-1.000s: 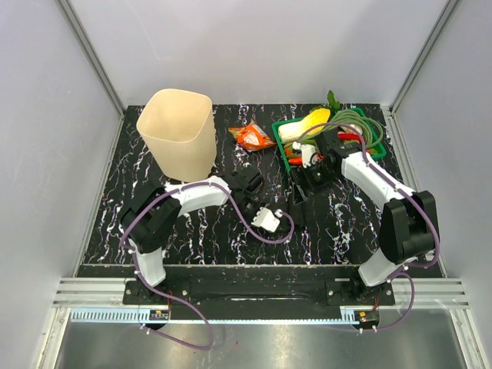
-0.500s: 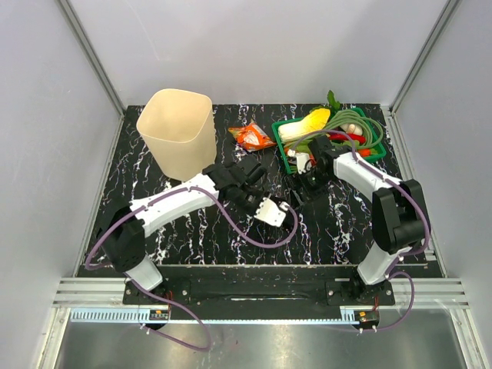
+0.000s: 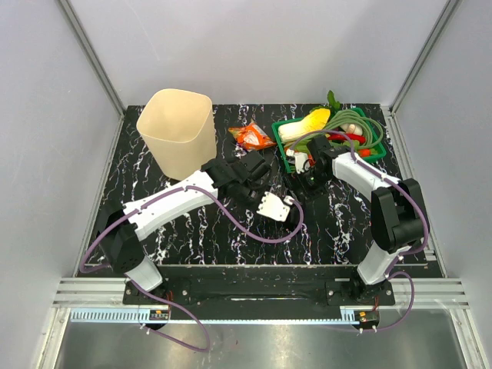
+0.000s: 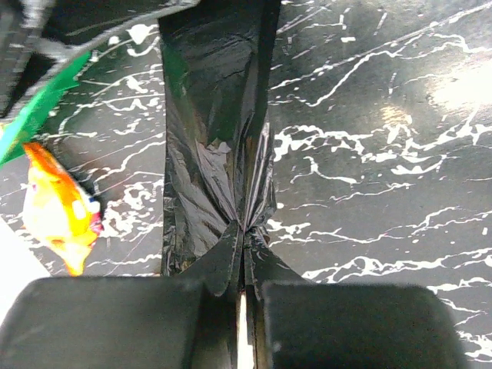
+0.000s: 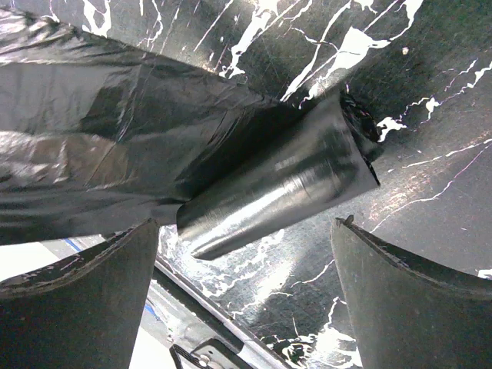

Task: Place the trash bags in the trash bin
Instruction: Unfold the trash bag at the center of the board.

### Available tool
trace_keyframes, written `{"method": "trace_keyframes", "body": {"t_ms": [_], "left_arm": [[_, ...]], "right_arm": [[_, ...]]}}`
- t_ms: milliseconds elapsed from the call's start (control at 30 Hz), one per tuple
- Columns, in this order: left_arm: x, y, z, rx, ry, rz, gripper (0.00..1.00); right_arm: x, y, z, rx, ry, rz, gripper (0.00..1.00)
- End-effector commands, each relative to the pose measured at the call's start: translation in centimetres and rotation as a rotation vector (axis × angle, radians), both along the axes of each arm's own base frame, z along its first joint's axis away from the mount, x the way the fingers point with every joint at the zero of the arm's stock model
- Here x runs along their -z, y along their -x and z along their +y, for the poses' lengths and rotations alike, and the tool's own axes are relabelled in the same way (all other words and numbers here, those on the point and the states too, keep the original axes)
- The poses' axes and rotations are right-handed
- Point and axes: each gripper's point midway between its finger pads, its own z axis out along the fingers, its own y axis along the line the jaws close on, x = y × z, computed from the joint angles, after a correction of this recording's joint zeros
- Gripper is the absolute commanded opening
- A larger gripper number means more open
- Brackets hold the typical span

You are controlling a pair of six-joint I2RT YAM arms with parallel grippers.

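Observation:
A glossy black trash bag (image 4: 215,115) lies on the marble table, partly unrolled, with a rolled end (image 5: 284,181). In the top view it (image 3: 298,189) sits between the two grippers. My left gripper (image 4: 244,238) is shut on the bag's near end, which bunches at its tips; in the top view this gripper (image 3: 288,200) is right of centre. My right gripper (image 5: 244,227) is open, its fingers (image 5: 84,284) astride the rolled end without touching it. It (image 3: 309,181) hovers beside the green tray. The cream trash bin (image 3: 181,146) stands upright at the far left.
An orange snack wrapper (image 3: 250,137) lies between the bin and the green vegetable tray (image 3: 286,127), and also shows in the left wrist view (image 4: 58,215). The tray's edge (image 4: 38,108) is close to the bag. Grey walls enclose the table.
My left arm has stretched out from a folded pose towards the right and far side, carrying its gripper to the bag. My right gripper has stayed beside the tray.

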Motion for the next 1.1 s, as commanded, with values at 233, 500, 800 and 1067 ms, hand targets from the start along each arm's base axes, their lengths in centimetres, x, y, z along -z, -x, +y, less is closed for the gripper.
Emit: {"method": "trace_keyframes", "body": {"t_ms": [233,500,800,1067], "left_arm": [[-8.3,-1.9,0.9,-0.046,0.035,-0.204,0.0],[-8.4,-3.0,4.4,-0.092,-0.081,-0.297,0.0],[-6.7,-3.1,8.1,-0.133,-0.14,-0.293,0.0],[-3.4,-2.6,8.2,-0.133,-0.179,-0.237,0.0]], "right_arm": [[0.4,0.2,-0.5,-0.011,0.037,-0.026,0.97],[1.0,-0.2,-3.1,0.013,0.177,-0.074,0.93],[-1.5,-0.1,-7.5,0.043,0.36,-0.203,0.83],[-2.7,1.1,-12.3,0.114,0.477,-0.233,0.72]]}}
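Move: The left hand already holds one end of the trash bag; the bag's folded outer end lies about 7 cm to its right, 2 cm nearer the base and 12 cm lower. From this hand the orange packet is 17 cm ahead and 3 cm left. That folded end is roughly 3 cm left, 3 cm back and 4 cm below the open right hand; from there the green tray's middle stands 13 cm ahead and 7 cm right. Keeping its pinch on the bag, the left hand lifts about 7 cm with a slight forward drift, then swings some 9 cm left, away from the right hand, and sinks about 3 cm at the end as its fingertips tip forward. The empty right hand waits, dips about 2 cm towards the folded end, then sweeps some 9 cm right while its fingers swing from slanting left to nearly straight down, pushing the folded end along; it narrows its gap by about a quarter and finishes rising. ##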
